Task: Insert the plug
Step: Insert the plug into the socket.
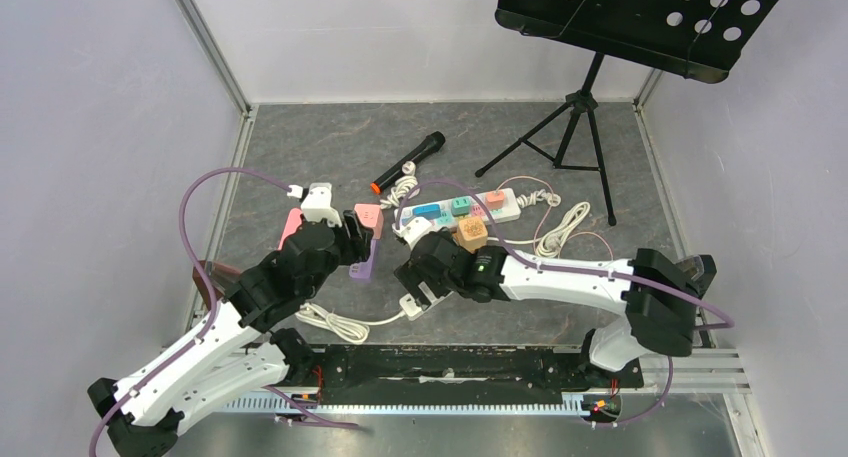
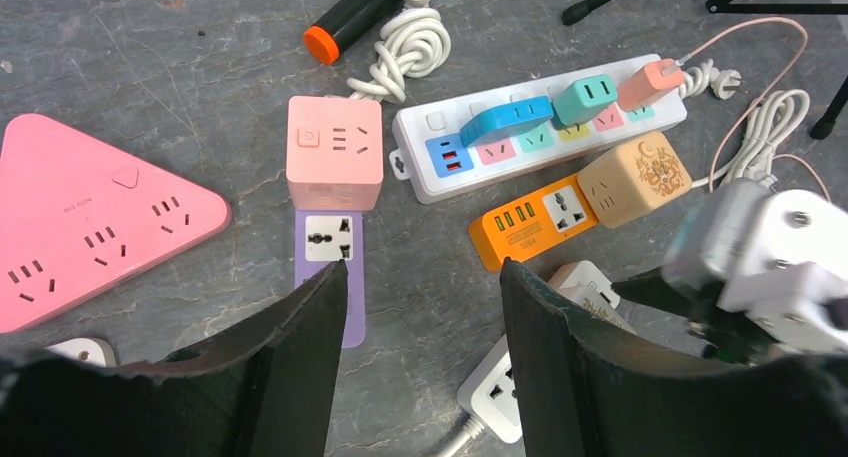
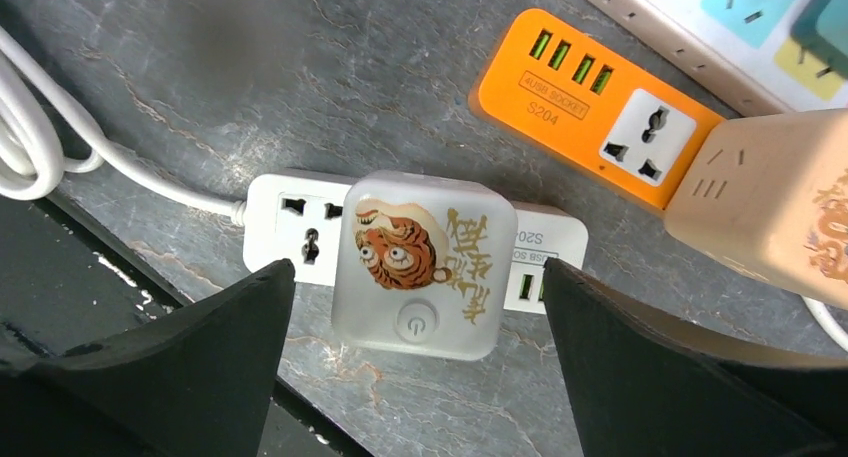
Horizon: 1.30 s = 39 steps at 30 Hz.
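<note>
The plug (image 3: 425, 262) is a frosted white block with a tiger picture and a power button. It sits seated on the small white power strip (image 3: 290, 222), covering its middle socket. My right gripper (image 3: 418, 272) hangs open just above it, with one finger on each side and neither touching the plug. In the top view the right gripper (image 1: 415, 267) is over that strip (image 1: 415, 302). My left gripper (image 2: 422, 267) is open and holds nothing, hovering near the pink cube and the purple strip (image 2: 328, 242).
An orange socket strip (image 3: 560, 97) with a beige cube (image 3: 770, 197) on it lies just beyond. A long white strip (image 2: 430, 142) carries coloured plugs. A pink cube (image 2: 333, 152), a pink triangular socket block (image 2: 90, 227), a microphone (image 1: 408, 162) and a music stand (image 1: 575, 127) are around.
</note>
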### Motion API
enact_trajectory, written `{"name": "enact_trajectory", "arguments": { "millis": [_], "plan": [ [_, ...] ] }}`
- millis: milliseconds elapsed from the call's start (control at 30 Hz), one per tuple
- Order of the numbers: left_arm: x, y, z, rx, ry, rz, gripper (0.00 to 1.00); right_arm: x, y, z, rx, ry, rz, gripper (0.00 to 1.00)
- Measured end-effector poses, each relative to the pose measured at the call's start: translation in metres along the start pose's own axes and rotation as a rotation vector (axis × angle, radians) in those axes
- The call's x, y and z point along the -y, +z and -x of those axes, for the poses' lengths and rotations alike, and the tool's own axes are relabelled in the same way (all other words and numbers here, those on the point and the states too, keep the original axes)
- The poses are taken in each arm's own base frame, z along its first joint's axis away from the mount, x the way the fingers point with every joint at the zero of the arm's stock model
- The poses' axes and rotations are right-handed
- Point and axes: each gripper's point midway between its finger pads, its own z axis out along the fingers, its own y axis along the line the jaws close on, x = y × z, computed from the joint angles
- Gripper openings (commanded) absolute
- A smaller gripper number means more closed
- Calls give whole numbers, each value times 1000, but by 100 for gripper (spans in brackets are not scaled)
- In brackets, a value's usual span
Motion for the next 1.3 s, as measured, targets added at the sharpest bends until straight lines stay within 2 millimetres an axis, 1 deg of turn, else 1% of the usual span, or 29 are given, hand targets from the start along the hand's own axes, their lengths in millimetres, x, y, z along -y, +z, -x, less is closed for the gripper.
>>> {"name": "enact_trajectory", "arguments": {
  "millis": [133,233,300,500,533,767,900,1133,1233,1300],
  "plan": [
    [0,0,1,6,0,-3,64,3,11,-9,-64,-1,-15,83],
    [1,1,4,15,-4,-5,64,8,18,-21,-117,4,-26,71],
    [1,2,5,19,-7,-3,65,9,20,-24,-130,13,-24,62],
    [-3,4,3,17,-11,6,65,7,23,-25,-139,25,-11,2],
    [-3,4,3,17,-12,9,65,7,23,-25,-140,25,-9,0],
    [-10,8,4,16,-19,39,65,5,25,-30,-143,13,18,0],
    [-15,11,4,12,-21,60,66,7,28,-38,-144,7,32,0],
    [-25,14,7,22,-30,104,67,5,32,-40,-146,3,45,0],
    [-30,15,14,34,-37,135,66,4,41,-39,-135,-5,46,0],
    [-31,17,20,43,-43,152,67,4,48,-43,-146,-4,41,0]
  ]
}}
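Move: The white tiger plug stands on the white socket strip about 5 cm below the right hand's open fingers, neither ahead nor to a side; the strip's middle is some 10 cm straight beneath the hand. The orange strip lies about 9 cm ahead and 5 cm right, the beige cube plug 9 cm ahead and 9 cm right. From the left hand, the tiger plug is roughly 11 cm right, 5 cm back and 16 cm below. The right hand sinks 6 cm, midway pinching and pressing down on the plug; the left drifts 4 cm forward-left. ##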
